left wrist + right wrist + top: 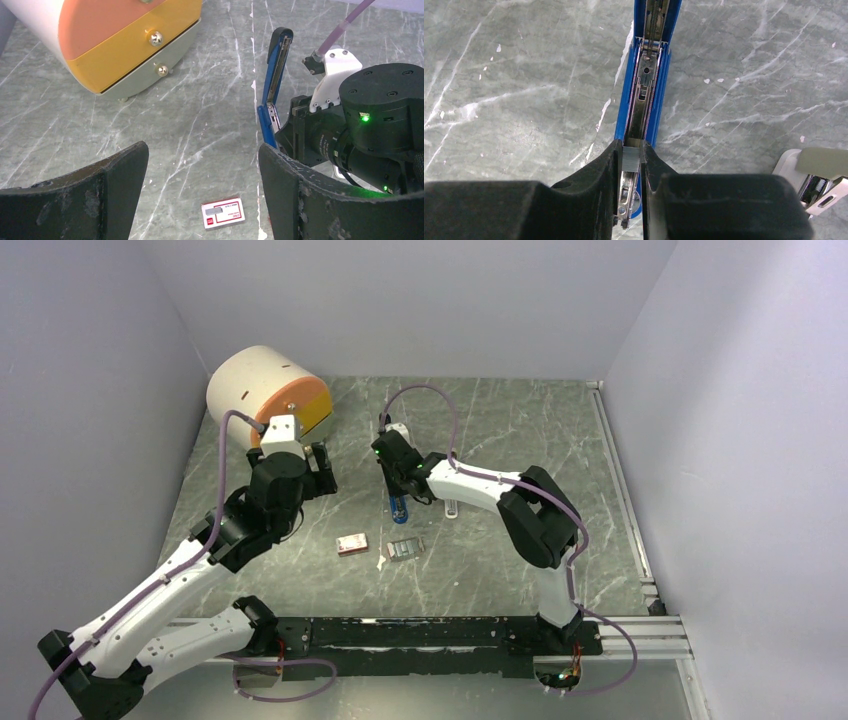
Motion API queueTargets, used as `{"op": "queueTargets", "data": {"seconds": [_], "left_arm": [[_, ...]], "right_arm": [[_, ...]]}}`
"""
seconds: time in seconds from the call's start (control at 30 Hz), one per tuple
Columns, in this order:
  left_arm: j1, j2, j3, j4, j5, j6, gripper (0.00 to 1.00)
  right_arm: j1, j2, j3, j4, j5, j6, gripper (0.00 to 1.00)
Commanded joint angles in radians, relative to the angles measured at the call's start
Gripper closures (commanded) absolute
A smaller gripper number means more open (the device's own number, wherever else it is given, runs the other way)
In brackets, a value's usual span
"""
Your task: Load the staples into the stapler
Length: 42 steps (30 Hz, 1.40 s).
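The blue stapler (660, 75) lies hinged open on the marble table, its metal channel (641, 100) facing up. My right gripper (632, 150) is shut on a short grey strip of staples (632, 158), held right over the near end of that channel. From above, the right gripper (400, 488) points down at the stapler (399, 506). My left gripper (202, 150) hangs open and holds nothing, above the pink-red and white staple box (223, 213), with the stapler (276, 70) just to its right. A silvery block of more staples (403, 549) rests beside the box (351, 543).
A white drum-shaped drawer unit (268, 390) with orange and yellow fronts (125, 45) stands at the back left. A second, pale stapler lies just right of the blue one. Grey walls close in the table on three sides.
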Motion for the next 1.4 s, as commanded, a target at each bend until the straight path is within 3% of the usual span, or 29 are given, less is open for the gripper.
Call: {"op": "queueTargets", "data": {"seconds": [0.0,0.97,1.23,1.37], "left_arm": [[0.006,0.001,0.001,0.0,-0.022,0.009,0.14],[0.005,0.0,0.001,0.0,-0.018,0.005,0.14],[0.005,-0.025,-0.008,0.008,-0.002,-0.006,0.14],[0.005,-0.029,-0.006,0.013,0.007,-0.002,0.15]], "right_arm": [[0.002,0.035,0.016,-0.009,0.01,-0.014,0.79],[0.0,-0.064,0.031,-0.045,-0.04,-0.007,0.62],[0.006,-0.22,-0.086,-0.125,-0.127,-0.011,0.6],[0.052,-0.286,-0.173,-0.193,-0.112,0.012,0.49]]}}
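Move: The short staple strip is at the right hand's fingertips, level with them, already down in the open stapler's channel; the middle of the stapler's base is about 3 cm ahead, 1 cm left and 1 cm below. The staple tray lies some 10 cm back and 2 cm right, the staple box 9 cm back and 9 cm left, the olive stapler 3 cm ahead and 12 cm right. From the idle left hand the strip is roughly 8 cm ahead, 13 cm right and 21 cm below. The staple strip is let go in the stapler's channel: the right fingers, still pinching it, ease apart while the hand stays almost in place. Then the hand lifts off, slowly at first and then quickly, about 5.5 cm up and 4 cm back with a slight drift right, away from the channel, the fingers open wider. ##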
